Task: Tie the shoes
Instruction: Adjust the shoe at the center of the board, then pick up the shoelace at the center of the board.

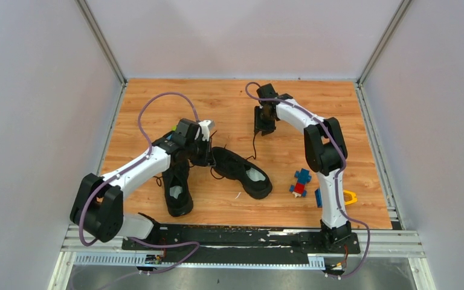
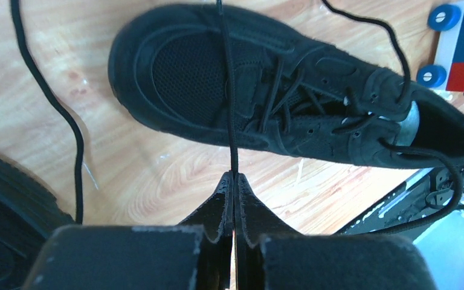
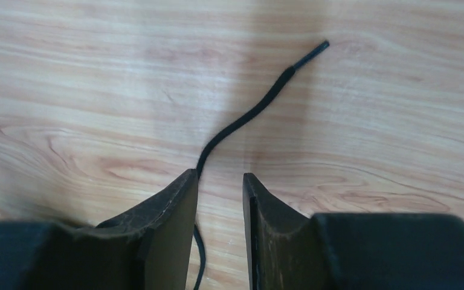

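Two black shoes lie mid-table: one lengthwise by the left arm, the other slanted to its right. My left gripper hovers between them, shut on a thin black lace. That lace runs taut from the left gripper's tips over the slanted shoe. My right gripper is farther back and stands open just above the wood. A loose lace end lies on the table, passing under the left finger and into the gap, not pinched.
A toy block figure in blue, red and white sits right of the shoes, with a blue block and a yellow piece by the right arm. Grey walls close in the wooden table on three sides.
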Robot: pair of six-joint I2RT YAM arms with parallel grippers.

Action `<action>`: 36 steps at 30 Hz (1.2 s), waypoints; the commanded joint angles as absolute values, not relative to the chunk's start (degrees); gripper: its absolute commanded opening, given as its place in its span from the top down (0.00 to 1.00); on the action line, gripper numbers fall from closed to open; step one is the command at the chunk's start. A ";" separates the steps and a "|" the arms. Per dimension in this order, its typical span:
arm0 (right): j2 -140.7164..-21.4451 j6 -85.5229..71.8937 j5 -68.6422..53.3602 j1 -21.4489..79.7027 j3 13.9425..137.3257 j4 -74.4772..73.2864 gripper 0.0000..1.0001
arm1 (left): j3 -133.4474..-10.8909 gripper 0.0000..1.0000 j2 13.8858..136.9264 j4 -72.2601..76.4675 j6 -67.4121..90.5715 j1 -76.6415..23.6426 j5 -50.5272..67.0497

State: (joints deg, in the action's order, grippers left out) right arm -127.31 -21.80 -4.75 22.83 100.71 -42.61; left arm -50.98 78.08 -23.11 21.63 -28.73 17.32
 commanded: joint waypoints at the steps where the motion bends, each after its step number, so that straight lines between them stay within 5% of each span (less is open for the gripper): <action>1: -128.76 -26.05 2.54 24.04 105.54 -43.00 0.66 | -49.51 1.00 79.16 -19.60 23.90 -28.97 19.92; 18: -127.16 -26.12 6.36 30.90 95.63 -47.02 0.69 | -51.11 1.00 91.66 -10.79 20.29 -30.13 21.22; 24: -127.14 -25.21 8.92 29.53 90.59 -46.85 1.00 | -55.35 1.00 95.99 -3.89 15.29 -30.08 17.27; 36: -97.72 -5.47 -23.49 19.40 85.43 -31.39 1.00 | -67.44 1.00 95.15 -6.52 3.94 -29.36 24.05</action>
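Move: The left hand, still shut on one of the center shoe's laces, has that shoe's middle about 10 cm to its right, level fore and aft, some 6 cm lower; the left shoe lies about 12 cm to its left, 4 cm back and 6 cm lower. The right hand's target is the other lace, about 3 cm back, 1 cm left and 1 cm down; from it the center shoe sits 16 cm back, 6 cm left, 2 cm up. Down about 5 cm beside the center shoe's toe goes the left hand, then forward some 10 cm and to the right, rising again, closed fingers keeping the lace and seeming to shove the toe along. The right hand edges forward, draws back along the other lace low over the board, pinches it shut, then lifts about 5 cm, easing right. ##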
